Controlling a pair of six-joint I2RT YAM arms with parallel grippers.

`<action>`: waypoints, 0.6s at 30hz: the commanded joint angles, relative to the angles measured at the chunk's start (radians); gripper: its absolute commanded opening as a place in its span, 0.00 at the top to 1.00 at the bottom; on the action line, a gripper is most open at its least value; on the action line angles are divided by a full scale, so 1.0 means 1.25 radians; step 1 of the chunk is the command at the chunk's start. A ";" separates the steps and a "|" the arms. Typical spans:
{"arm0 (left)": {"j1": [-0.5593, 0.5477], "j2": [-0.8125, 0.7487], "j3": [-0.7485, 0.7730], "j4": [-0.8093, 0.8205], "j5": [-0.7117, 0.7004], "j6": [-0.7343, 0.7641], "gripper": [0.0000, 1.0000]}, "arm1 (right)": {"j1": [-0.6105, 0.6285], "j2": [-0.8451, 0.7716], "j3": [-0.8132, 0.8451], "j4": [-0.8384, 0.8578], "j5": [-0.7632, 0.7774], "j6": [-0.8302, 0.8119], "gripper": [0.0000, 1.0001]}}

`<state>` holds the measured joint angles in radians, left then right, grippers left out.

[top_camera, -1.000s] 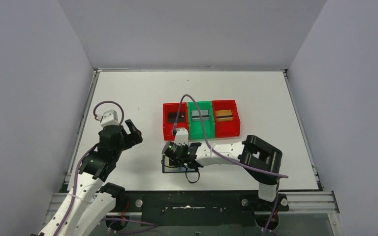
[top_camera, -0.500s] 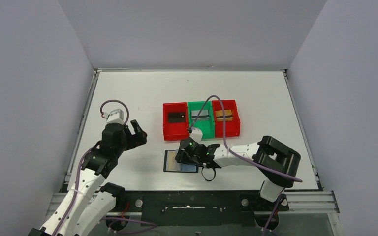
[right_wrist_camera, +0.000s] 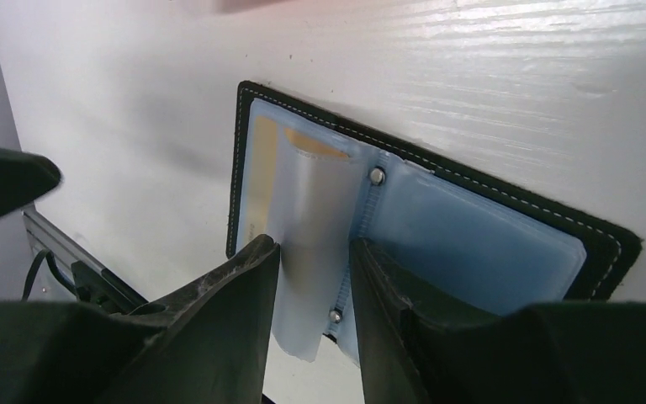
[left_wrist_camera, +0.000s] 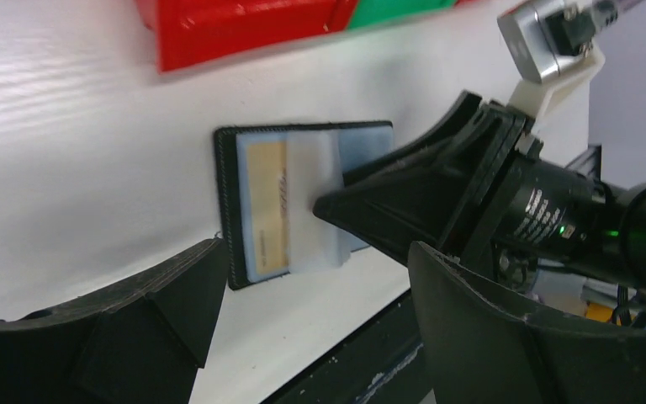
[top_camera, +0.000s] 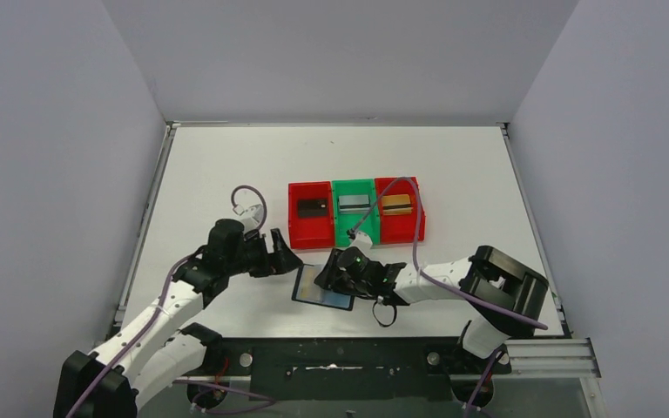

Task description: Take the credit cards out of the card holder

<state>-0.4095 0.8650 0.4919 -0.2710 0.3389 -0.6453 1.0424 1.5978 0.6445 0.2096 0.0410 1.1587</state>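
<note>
The card holder point(top_camera: 320, 289) lies open and flat near the front edge, black with bluish pockets. A tan card point(left_wrist_camera: 266, 202) sits in its left pocket point(right_wrist_camera: 259, 189). My right gripper point(top_camera: 331, 277) reaches onto it from the right. Its jaws stand narrow, with a raised clear sleeve point(right_wrist_camera: 311, 236) of the card holder point(right_wrist_camera: 471, 244) bowed between them and touching both. My left gripper point(top_camera: 285, 259) hovers open just left of the card holder point(left_wrist_camera: 231, 210), nothing between its fingers point(left_wrist_camera: 177, 311). A black card point(top_camera: 312, 206), a silver card point(top_camera: 354, 203) and a gold card point(top_camera: 396, 204) lie in the bins.
A row of three bins stands behind the card holder: red point(top_camera: 300, 233), green point(top_camera: 345, 228), red point(top_camera: 417, 222). The red bin's corner point(left_wrist_camera: 219, 34) shows at the top of the left wrist view. The table's front edge point(left_wrist_camera: 362, 353) runs close by the holder.
My left arm has swung right, up to the card holder's left side. My right gripper has turned but barely moved along the holder, and the holder has turned slightly.
</note>
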 commanded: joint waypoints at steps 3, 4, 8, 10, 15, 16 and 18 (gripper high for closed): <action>-0.136 0.069 0.008 0.129 0.014 -0.029 0.22 | -0.021 -0.039 -0.045 0.070 -0.002 0.035 0.61; -0.151 0.081 0.005 0.140 0.005 -0.037 0.22 | -0.021 -0.042 -0.047 0.072 -0.002 0.036 0.61; -0.174 0.110 -0.012 0.176 -0.012 -0.060 0.23 | -0.022 -0.058 -0.056 0.070 0.009 0.039 0.64; -0.178 0.120 -0.017 0.185 -0.014 -0.065 0.23 | -0.022 -0.065 -0.065 0.074 0.015 0.043 0.65; -0.184 0.146 -0.030 0.210 -0.015 -0.076 0.23 | -0.024 -0.073 -0.079 0.081 0.018 0.057 0.67; -0.184 0.152 -0.032 0.215 -0.013 -0.078 0.23 | -0.024 -0.076 -0.085 0.087 0.019 0.059 0.66; -0.188 0.167 -0.035 0.227 -0.005 -0.083 0.23 | -0.024 -0.087 -0.099 0.104 0.022 0.063 0.64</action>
<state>-0.6342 1.0500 0.4480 -0.0860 0.3260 -0.7300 1.0199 1.5421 0.5476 0.2817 0.0265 1.2194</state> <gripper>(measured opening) 0.772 0.342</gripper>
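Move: The gold card in the card holder lies about 4 cm back and 4 cm to the right of the left hand, some 8 cm below. The clear sleeve flap stands about 3 cm right of the card and 1 cm farther out, the black holder's middle about 4 cm right of it; the left red bin is some 17 cm beyond the card. For the right hand, already astride the flap, the flap is about 1 cm left and 1 cm down, the card 3 cm left and 2 cm down. Rightward and back, then straight down, the left hand comes in over the gold card, about 5 cm right, 3 cm back and 3 cm lower, swinging some 10 degrees clockwise; its fingers stay wide open and short of the card. The right hand keeps its half-open fingers around the sleeve flap and eases about 1.5 cm left. ##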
